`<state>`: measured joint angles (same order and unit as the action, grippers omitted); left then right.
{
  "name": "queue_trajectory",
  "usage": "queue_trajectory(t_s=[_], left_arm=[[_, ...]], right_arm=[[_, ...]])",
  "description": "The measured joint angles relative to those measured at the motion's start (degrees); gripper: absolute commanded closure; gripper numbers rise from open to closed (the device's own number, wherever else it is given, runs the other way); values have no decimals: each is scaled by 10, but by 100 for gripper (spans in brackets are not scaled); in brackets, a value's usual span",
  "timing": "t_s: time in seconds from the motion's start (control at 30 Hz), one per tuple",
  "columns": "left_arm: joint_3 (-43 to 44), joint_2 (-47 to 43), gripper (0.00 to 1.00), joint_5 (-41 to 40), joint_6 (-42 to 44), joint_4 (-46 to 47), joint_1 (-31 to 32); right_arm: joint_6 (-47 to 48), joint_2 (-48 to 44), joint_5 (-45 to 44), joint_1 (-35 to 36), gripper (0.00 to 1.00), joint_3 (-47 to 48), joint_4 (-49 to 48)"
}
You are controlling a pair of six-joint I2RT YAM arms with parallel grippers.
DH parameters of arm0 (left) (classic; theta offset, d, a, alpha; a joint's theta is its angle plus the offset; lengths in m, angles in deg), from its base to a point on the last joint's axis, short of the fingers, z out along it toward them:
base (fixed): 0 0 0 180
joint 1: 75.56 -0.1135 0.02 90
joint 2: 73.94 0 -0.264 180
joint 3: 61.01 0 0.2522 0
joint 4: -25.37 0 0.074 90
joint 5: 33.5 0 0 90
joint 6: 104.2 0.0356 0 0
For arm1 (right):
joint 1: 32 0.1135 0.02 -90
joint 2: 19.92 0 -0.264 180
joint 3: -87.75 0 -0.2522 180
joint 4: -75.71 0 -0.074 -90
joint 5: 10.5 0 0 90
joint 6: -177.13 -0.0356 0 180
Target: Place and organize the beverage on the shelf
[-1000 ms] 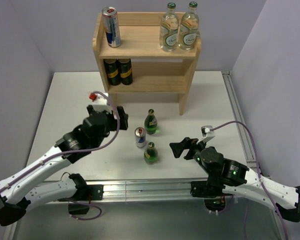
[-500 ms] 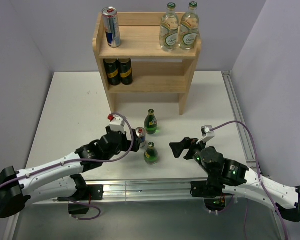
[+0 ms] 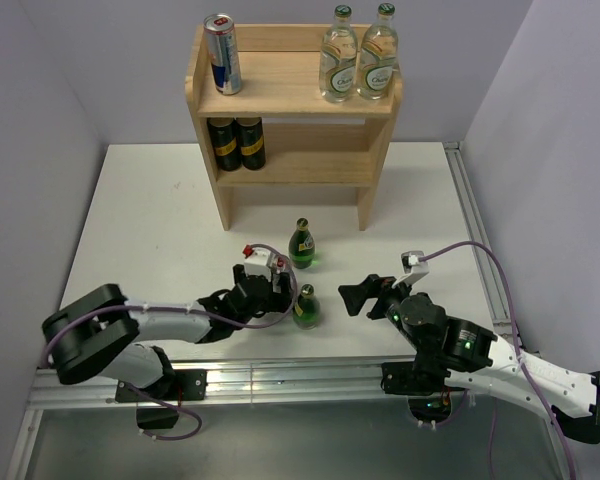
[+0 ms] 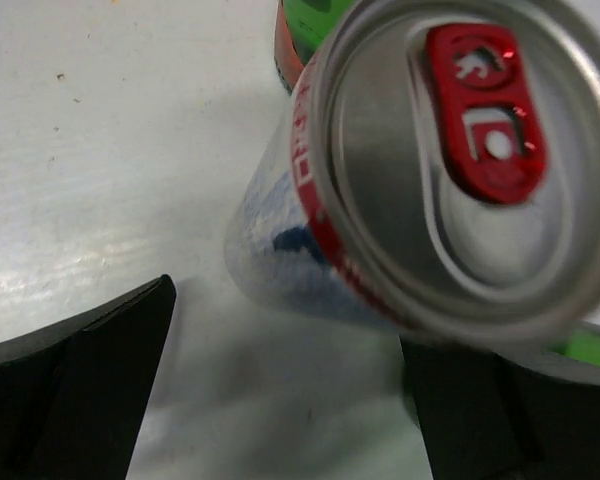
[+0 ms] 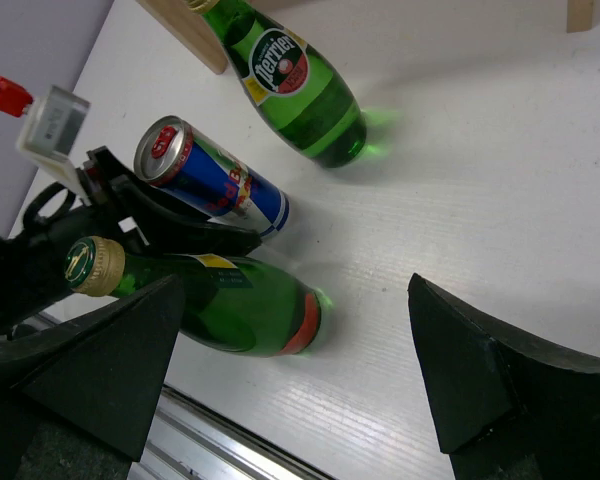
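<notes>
The wooden shelf (image 3: 290,95) stands at the back. Its top holds one silver-and-blue can (image 3: 222,54) and two clear glass bottles (image 3: 358,55). On the table stand a second silver-and-blue can (image 3: 281,267) and two green bottles, one behind it (image 3: 300,244) and one in front of it (image 3: 302,306). My left gripper (image 3: 277,284) is open with a finger on each side of this can (image 4: 400,200); the left finger (image 4: 80,385) stands clear of it. My right gripper (image 3: 364,295) is open and empty, to the right of the front green bottle (image 5: 230,305).
Two dark containers with yellow labels (image 3: 236,143) stand on the shelf's lower tier at the left. The metal rail (image 3: 280,378) runs along the near table edge. The right wrist view also shows the can (image 5: 215,180) and the rear green bottle (image 5: 300,85).
My left arm has swung right and down toward the near table edge, bringing its open gripper around the can on the table. The right arm has not moved.
</notes>
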<state>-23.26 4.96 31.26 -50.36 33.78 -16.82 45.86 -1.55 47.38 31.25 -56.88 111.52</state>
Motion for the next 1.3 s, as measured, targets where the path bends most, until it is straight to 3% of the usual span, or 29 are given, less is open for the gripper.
queue_trajectory(t_s=[0.17, 0.4, 0.53, 0.63, 0.67, 0.77, 0.93, 1.03, 1.2, 1.3], left_arm=[[25, 101, 3, -25, 22, 81, 0], [51, 140, 5, -62, 29, 149, 2], [53, 141, 16, -86, 40, 162, 5], [61, 150, 47, -102, 46, 169, 8], [65, 155, 76, -105, 51, 173, 9], [79, 169, 100, -117, 60, 173, 9], [101, 162, 100, -123, 57, 119, 10], [142, 129, 100, -134, 50, -13, 13], [291, 40, 100, -157, 55, -257, 14], [390, -1, 100, -170, 80, -324, 14]], right_arm=[[0, 2, 0, 0, 0, 0, 0], [0, 2, 0, 0, 0, 0, -1], [0, 7, 0, 0, 0, 0, -2], [0, 10, 0, 0, 0, 0, -2], [0, 10, 0, 0, 0, 0, -2], [0, 10, 0, 0, 0, 0, -2], [0, 9, 0, 0, 0, 0, -2], [0, 6, 0, 0, 0, 0, -2], [0, -3, 0, 0, 0, 0, -2], [0, -4, 0, 0, 0, 0, -2]])
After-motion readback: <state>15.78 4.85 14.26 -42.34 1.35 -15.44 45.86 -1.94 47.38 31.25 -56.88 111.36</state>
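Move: The Red Bull can stands about 5 cm ahead of the left hand and 3 cm to its right, its middle roughly level with the open fingers. Two green bottles flank that can: the near one about 9 cm to the hand's right and 3 cm back, the far one some 12 cm ahead and 8 cm right. From the idle right hand the can lies roughly 9 cm ahead, 14 cm left and 11 cm lower. The can is taken between the left hand's fingers, which slide forward and a little right around it, about 6 cm in all, dipping slightly and levelling back while the wrist tips up some 10 degrees. Then they close on its sides and, still gripping it, rise steeply by about 18 cm, drifting only slightly forward. ##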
